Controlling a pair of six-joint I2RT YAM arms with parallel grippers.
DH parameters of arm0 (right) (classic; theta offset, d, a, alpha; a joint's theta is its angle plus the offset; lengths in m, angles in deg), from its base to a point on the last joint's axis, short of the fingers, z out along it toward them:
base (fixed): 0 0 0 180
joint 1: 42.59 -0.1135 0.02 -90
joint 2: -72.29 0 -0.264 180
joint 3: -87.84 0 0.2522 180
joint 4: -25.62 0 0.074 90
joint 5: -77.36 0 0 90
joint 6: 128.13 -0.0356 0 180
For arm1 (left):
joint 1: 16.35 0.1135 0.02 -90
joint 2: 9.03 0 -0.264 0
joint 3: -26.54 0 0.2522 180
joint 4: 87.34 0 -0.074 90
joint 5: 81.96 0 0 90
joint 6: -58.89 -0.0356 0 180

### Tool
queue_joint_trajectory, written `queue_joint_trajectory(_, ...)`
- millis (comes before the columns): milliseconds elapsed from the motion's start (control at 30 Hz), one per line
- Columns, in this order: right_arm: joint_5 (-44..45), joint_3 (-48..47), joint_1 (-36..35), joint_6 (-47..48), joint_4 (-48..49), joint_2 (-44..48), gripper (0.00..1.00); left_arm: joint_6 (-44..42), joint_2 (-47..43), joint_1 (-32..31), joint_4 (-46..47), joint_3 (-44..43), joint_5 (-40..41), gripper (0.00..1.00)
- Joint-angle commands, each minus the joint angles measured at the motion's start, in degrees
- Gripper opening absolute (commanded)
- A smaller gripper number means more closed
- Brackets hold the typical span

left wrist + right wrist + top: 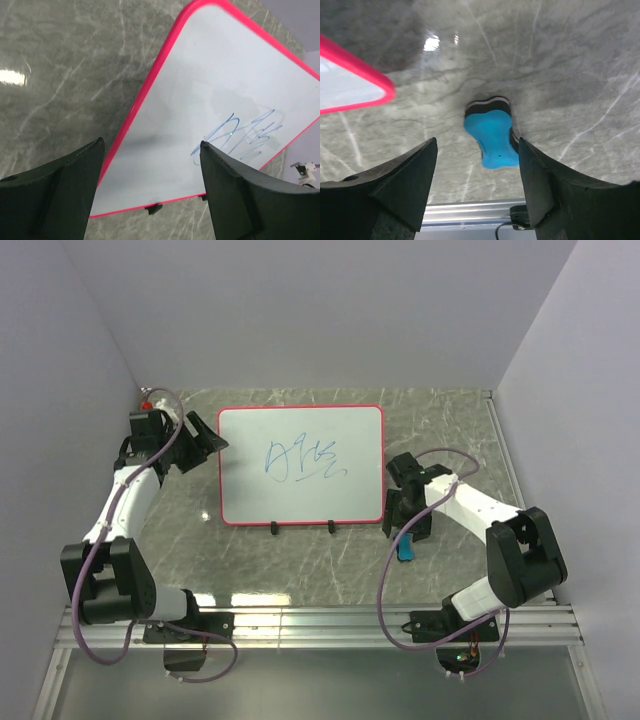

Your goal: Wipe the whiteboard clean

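The whiteboard [300, 465] stands tilted back mid-table, pink-framed, with a blue scribble [305, 462] near its middle. My left gripper [212, 440] hovers at the board's left edge. In the left wrist view that gripper [151, 150] is open, and the board [215, 90] shows between its dark fingers [60, 190], untouched. A blue eraser [405, 551] lies on the table by the board's near right corner. My right gripper [408, 523] hangs over it. In the right wrist view it [477, 145] stands open, with the eraser [492, 137] lying between the fingertips, close to the right one.
The board's two black feet [275, 529] point toward the arms. An aluminium rail [320, 625] runs along the near table edge. A small red object [147, 400] sits at the back left corner. Grey walls close in the back and both sides.
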Motion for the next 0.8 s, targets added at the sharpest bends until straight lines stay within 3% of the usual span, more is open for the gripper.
queue_joint_trajectory(0,1.91,1.77,-0.31,1.00,0.02,0.18,0.71,2.61,-3.98,-0.02,1.51,2.98,-0.80,0.83)
queue_joint_trajectory(200,1.47,1.78,-0.58,0.39,0.55,-1.40,0.69,2.62,-7.58,-0.10,-1.64,3.25,0.17,0.82)
queue_joint_trajectory(533,0.51,3.71,-0.93,1.44,2.92,-4.57,0.51,3.49,-13.21,-0.19,-4.02,5.62,1.75,0.82)
queue_joint_trajectory(600,0.59,3.45,-1.02,1.18,2.84,-4.92,0.47,3.67,-14.26,-0.28,-4.20,6.58,1.92,0.82)
queue_joint_trajectory(700,1.03,3.18,-1.28,1.27,2.49,-4.75,0.29,3.85,-15.14,-0.28,-4.64,7.03,1.93,0.83)
queue_joint_trajectory(767,1.03,2.92,-1.19,1.44,2.13,-4.31,0.23,3.41,-14.97,-0.28,-4.47,7.38,0.44,0.84)
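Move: The eraser lies almost under my open right hand, about 2 cm back, 1 cm to its right and 4 cm below. The whiteboard's near right corner is some 4 cm ahead and 4 cm left of that hand, and the nearer black clip about 3 cm ahead and 15 cm left. From my raised left hand the eraser is about 19 cm back, 43 cm right and 18 cm below; the whiteboard's middle is about level with it, 20 cm right. I sink my right hand about 3 cm onto the eraser, easing it some 2 cm back, and close the fingers from both sides until they pinch its narrow blue waist, the grip effort climbing at the end. Meanwhile my left hand, empty and open above the board's left edge, draws back about 5 cm and rises a little. ##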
